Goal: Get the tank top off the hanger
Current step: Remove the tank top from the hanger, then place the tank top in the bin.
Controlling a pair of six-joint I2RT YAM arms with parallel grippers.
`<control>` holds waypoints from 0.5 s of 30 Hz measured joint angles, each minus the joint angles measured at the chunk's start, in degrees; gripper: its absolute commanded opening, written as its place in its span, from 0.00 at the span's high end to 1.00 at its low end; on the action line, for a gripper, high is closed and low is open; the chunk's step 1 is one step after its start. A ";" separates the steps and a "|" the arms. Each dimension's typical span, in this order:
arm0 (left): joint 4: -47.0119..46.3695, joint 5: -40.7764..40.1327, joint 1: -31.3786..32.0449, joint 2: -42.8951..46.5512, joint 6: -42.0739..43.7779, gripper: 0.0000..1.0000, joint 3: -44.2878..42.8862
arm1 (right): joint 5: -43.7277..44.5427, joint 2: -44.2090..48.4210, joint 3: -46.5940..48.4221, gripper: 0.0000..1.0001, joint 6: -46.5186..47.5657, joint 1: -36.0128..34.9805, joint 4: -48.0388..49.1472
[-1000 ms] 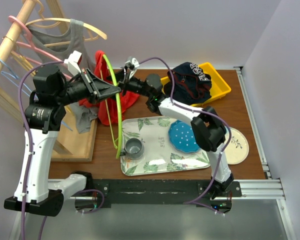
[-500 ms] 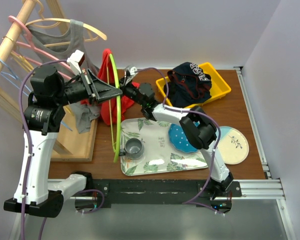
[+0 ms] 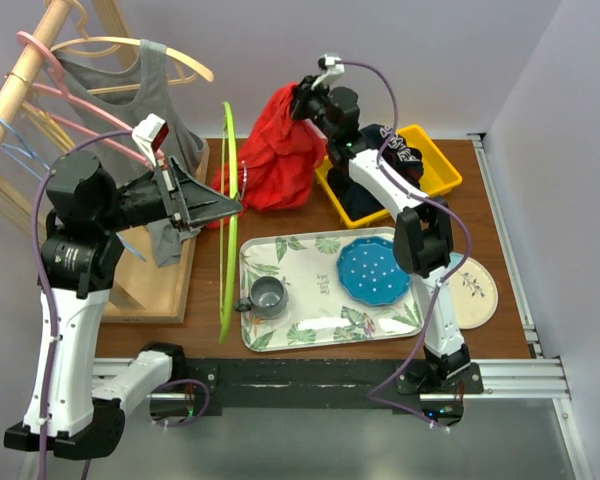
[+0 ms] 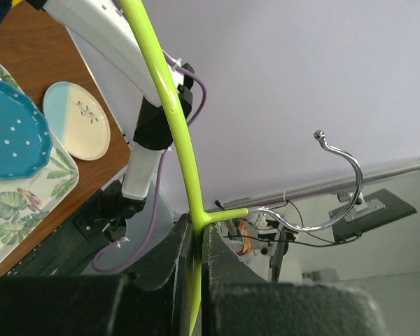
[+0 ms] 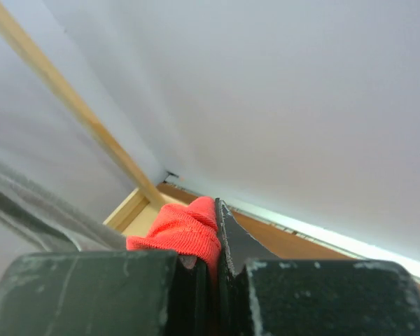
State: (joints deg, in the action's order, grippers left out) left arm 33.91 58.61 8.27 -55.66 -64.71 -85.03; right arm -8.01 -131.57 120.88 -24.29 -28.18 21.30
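Observation:
The red tank top (image 3: 280, 160) hangs bunched in the air above the table's back edge. My right gripper (image 3: 302, 95) is raised high and shut on its top fold; in the right wrist view red knit (image 5: 178, 231) is pinched between the jaws (image 5: 217, 224). The lime-green hanger (image 3: 227, 260) stands nearly upright to the left of it, with my left gripper (image 3: 232, 206) shut on it. In the left wrist view the jaws (image 4: 199, 231) clamp the green bar (image 4: 161, 91) beside its metal hook (image 4: 346, 199). The top's lower left edge lies close to the hanger; I cannot tell whether it touches.
A wooden rack (image 3: 20, 80) at the left carries a grey tank top (image 3: 150, 95) on a wooden hanger and pink hangers. A yellow bin (image 3: 435, 160) holds dark clothes. A leaf-patterned tray (image 3: 300, 335) bears a grey cup (image 3: 267, 295) and a blue dotted plate (image 3: 370, 272). A cream plate (image 3: 477, 290) lies at the right.
My right gripper went from open to shut on the red tank top and moved toward the back and to the right, pulling it off the hanger. The left arm drew the hanger slightly toward me.

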 measured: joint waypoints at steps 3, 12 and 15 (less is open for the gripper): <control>-1.27 1.01 0.00 1.05 -0.35 1.00 0.04 | -0.22 -0.68 4.50 1.00 0.52 0.74 -3.76; -8.31 -3.58 0.00 5.27 -2.14 1.00 9.57 | -1.84 3.43 11.19 1.00 5.01 0.39 -14.40; -12.35 -4.98 0.00 6.93 -4.48 1.00 14.75 | -0.26 7.56 14.91 1.00 8.61 0.72 -18.82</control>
State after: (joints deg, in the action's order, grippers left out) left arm 21.56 53.63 8.27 -48.73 -69.19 -70.28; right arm -8.27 -124.01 135.79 -15.68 -27.46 2.48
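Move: My right hand already holds the red tank top, seemingly just off the green hanger; the yellow bin it is bound for lies some 28 cm to its right, about 2 cm farther out and 31 cm below. The green hanger's middle is about 43 cm back, 12 cm left and 14 cm above; the blue plate some 27 cm back, 22 cm right and 35 cm below. From my left hand the bin is about 45 cm ahead, 40 cm right and 45 cm below. I hoist the red tank top with my right hand, fingers still shut on its bunched cloth, about 13 cm up and picking up speed, easing slightly back and to the right in the later part, fingertips tilting up roughly 10 degrees. My left hand keeps its pinch on the green hanger beside its hook, rocks back a centimetre, then comes forward again and sinks about 3 cm. ##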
